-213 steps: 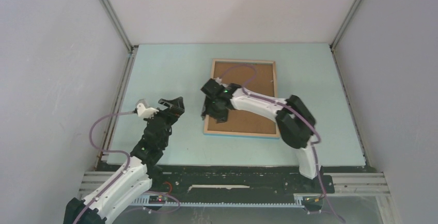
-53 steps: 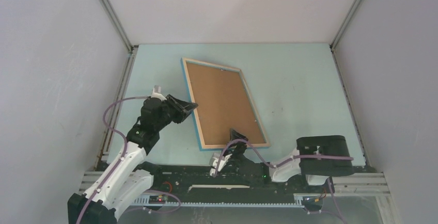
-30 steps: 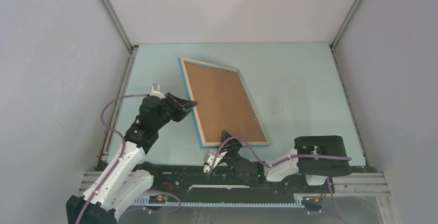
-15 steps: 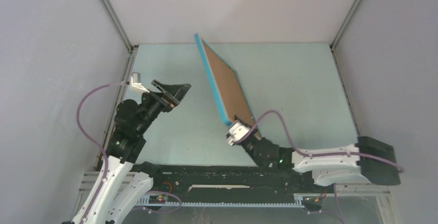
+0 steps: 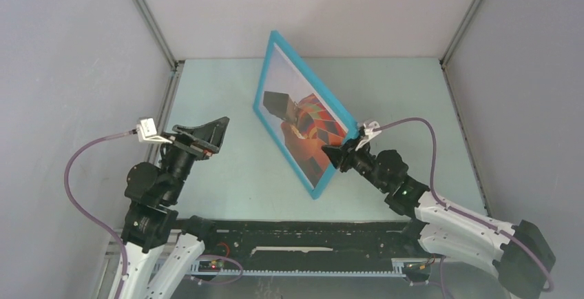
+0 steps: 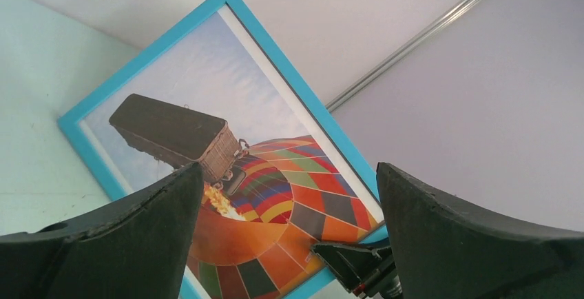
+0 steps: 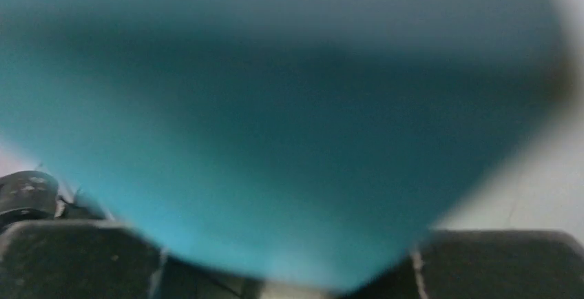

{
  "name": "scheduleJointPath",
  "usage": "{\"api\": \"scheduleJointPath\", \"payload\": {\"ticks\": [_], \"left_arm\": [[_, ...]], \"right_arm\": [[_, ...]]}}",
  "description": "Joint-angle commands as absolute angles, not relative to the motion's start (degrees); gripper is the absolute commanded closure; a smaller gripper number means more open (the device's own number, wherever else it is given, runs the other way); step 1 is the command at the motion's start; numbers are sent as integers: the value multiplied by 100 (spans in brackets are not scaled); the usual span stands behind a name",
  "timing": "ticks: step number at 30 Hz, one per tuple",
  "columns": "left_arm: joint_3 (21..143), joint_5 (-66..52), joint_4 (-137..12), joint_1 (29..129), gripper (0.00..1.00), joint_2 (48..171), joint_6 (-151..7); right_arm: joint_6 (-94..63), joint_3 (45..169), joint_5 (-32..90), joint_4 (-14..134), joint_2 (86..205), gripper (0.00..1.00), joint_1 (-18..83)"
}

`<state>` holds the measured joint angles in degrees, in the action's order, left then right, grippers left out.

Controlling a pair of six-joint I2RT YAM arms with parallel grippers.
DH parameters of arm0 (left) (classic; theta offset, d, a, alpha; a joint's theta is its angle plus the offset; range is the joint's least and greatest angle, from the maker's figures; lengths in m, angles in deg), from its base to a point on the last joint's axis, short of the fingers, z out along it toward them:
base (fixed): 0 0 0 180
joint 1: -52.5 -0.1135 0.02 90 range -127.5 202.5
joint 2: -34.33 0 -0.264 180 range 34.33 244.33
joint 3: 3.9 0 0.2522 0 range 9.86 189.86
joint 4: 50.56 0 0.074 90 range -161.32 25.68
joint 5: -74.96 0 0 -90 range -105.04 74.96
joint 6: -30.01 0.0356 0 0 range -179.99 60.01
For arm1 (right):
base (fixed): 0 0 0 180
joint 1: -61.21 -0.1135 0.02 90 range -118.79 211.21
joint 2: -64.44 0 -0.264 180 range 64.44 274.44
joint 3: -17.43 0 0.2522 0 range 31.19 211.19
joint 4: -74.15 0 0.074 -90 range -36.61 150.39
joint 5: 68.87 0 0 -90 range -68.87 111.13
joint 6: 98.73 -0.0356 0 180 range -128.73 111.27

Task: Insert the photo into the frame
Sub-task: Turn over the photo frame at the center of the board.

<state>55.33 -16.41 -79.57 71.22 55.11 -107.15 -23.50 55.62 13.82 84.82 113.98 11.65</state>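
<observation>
The frame (image 5: pixel 285 153) is held tilted up off the table, its bright blue front facing left and toward the camera. The photo (image 5: pixel 303 116), a checkered orange and red hot-air balloon on pale sky, sits inside it. My right gripper (image 5: pixel 342 153) is shut on the frame's right edge. In the right wrist view the blurred blue frame (image 7: pixel 275 120) fills the picture above that gripper (image 7: pixel 282 282). My left gripper (image 5: pixel 219 133) hangs open to the left, apart from the frame. The left wrist view looks between its open jaws (image 6: pixel 288 175) at the frame (image 6: pixel 141 54) and photo (image 6: pixel 275 196).
The pale green table (image 5: pixel 413 99) lies below, closed in by grey walls with metal rails (image 5: pixel 148 20) at the corners. A black mounting rail (image 5: pixel 296 233) runs along the near edge. The right arm (image 5: pixel 461 230) reaches up from the near right.
My left gripper stayed wide open and rose higher above the table. The right arm lifted the frame off the table and turned it, so the blue front with the photo now shows.
</observation>
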Motion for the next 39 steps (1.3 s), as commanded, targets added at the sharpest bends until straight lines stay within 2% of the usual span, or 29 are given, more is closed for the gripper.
{"api": "scheduleJointPath", "payload": {"ticks": [1,6,15,23,30,34,39], "left_arm": [[5638,-1755,-8052,7104,0,5671,-10535],[5479,-1637,-7921,7104,0,5736,-10637],[5270,-1568,-7798,7107,0,5818,-10725],[5179,-1549,-7698,7107,0,5862,-10754],[5113,-1548,-7672,7105,0,5880,-10745],[5049,-1548,-7606,7109,0,5947,-10762],[4977,-1548,-7549,7105,0,5987,-10765]], "right_arm": [[-3897,5459,3150,8691,11296,100,1824],[-4661,5399,4202,8770,11524,100,2818],[-6010,5055,4900,9138,11836,100,4031],[-6721,5164,6916,9911,13332,100,5116],[-5909,5876,7647,9108,14135,100,4976],[-5881,6201,7746,9175,14783,100,4818],[-6111,6796,7648,9615,15941,100,4101]]}}
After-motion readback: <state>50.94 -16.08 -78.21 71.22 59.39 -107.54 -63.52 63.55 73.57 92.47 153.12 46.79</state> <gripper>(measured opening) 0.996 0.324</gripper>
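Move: My right hand already holds the turned-over photo frame aloft by its short right side, photo face up and tilted; the frame's middle is about 12 cm ahead of that hand, 10 cm to its left and 2 cm lower. The middle of the board lies some 14 cm ahead, 6 cm left and 17 cm below. From my empty left hand the frame's middle is roughly 14 cm ahead, 24 cm right and 17 cm down, the board's middle about 17 cm ahead, 26 cm right and 33 cm down. Keeping my pinch on the frame's right side, I lower my right hand about 10 cm towards the board while tipping the wrist down some 55 degrees; it first swings forward and to the right, then comes back left over the last part. My open left hand sinks about 4–5 cm and edges forward over the frame's left part, holding nothing. ##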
